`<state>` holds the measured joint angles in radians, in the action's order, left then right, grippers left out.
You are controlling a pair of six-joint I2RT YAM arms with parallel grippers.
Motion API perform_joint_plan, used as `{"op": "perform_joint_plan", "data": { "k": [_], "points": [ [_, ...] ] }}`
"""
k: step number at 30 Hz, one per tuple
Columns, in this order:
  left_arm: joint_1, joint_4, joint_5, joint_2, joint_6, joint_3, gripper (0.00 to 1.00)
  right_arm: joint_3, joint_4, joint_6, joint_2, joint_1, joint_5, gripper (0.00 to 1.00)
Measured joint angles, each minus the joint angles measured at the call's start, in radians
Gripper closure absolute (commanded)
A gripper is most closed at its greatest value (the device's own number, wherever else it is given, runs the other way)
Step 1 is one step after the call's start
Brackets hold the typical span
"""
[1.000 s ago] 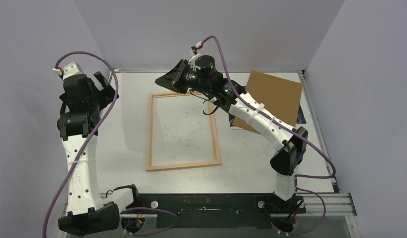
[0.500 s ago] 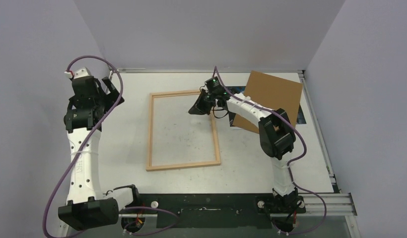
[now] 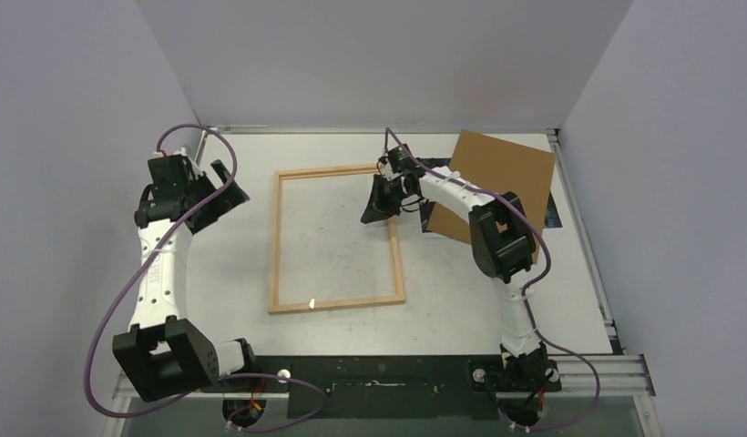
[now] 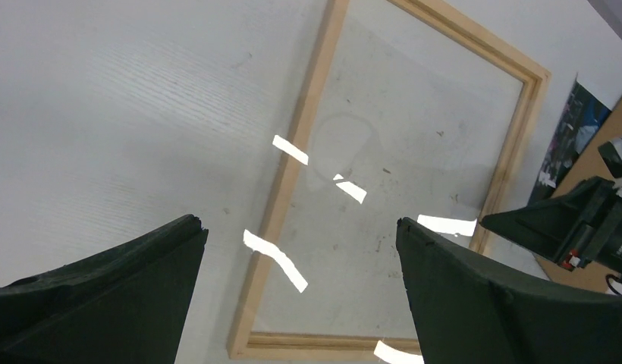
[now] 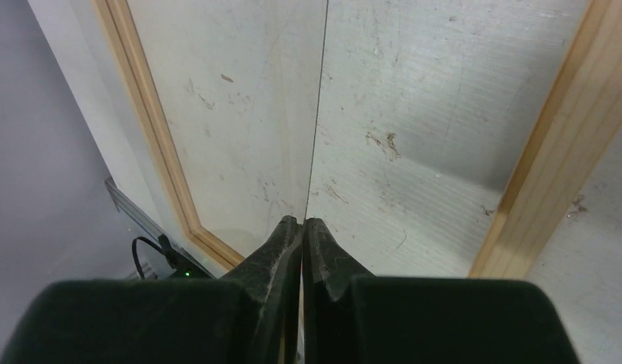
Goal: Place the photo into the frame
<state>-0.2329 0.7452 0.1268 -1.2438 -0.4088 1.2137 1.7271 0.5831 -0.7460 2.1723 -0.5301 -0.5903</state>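
The light-wood frame [image 3: 277, 238] lies flat mid-table, also seen in the left wrist view [image 4: 291, 182] and the right wrist view [image 5: 567, 136]. My right gripper [image 3: 372, 208] hangs just inside its right rail, shut [image 5: 303, 221] on a thin clear pane [image 5: 317, 114] seen edge-on. That pane [image 4: 391, 182] slants over the frame's opening with white glints on it. The photo [image 4: 564, 133] shows only as a dark strip under the brown board [image 3: 550, 218]. My left gripper [image 3: 226, 187] hovers left of the frame, open [image 4: 300, 224] and holding nothing.
A brown backing board [image 3: 502, 177] lies at the back right, covering most of the photo. Grey walls close in the table at the back and both sides. A metal rail [image 3: 588, 264] runs along the table's right edge.
My right arm has come down from high over the frame's far rail to low beside its right rail. My left arm has swung right, toward the frame. Both grippers kept their states.
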Motion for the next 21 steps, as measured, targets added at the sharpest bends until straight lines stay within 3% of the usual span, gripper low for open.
{"op": "perform_joint_plan", "data": {
  "k": [8,21],
  "points": [
    [-0.012,-0.068,0.241,-0.099,0.022,-0.084,0.04,0.014,0.022,0.137,0.019,0.023,-0.056,1.0],
    [-0.031,-0.174,0.296,-0.201,-0.003,-0.142,0.07,-0.098,-0.211,0.086,-0.035,0.045,-0.078,1.0]
  ]
}}
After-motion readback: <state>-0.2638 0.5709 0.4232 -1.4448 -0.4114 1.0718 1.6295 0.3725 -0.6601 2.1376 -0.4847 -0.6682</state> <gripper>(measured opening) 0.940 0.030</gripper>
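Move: Under the open left hand, about 20 cm down, runs the frame's left side, its middle some 5 cm ahead and 4 cm to the right; the frame's near-left corner is roughly 15 cm back and 6 cm right. From the right hand, which already grips the clear sheet over the frame, the frame's middle lies about 2 cm ahead, 9 cm left and 8 cm below. The backing board is some 14 cm ahead and 37 cm right of that hand, also about 8 cm down. Sinking about 8 cm towards the frame's left side, the left hand also eases 3.5 cm right early on and a little forward, rolling some 15 degrees so its left side drops and turning slightly clockwise, fingers wide open. The right hand keeps its pinch on the clear sheet, edges about 1 cm right, then 2 cm forward with a small rise, its wrist tilting. ##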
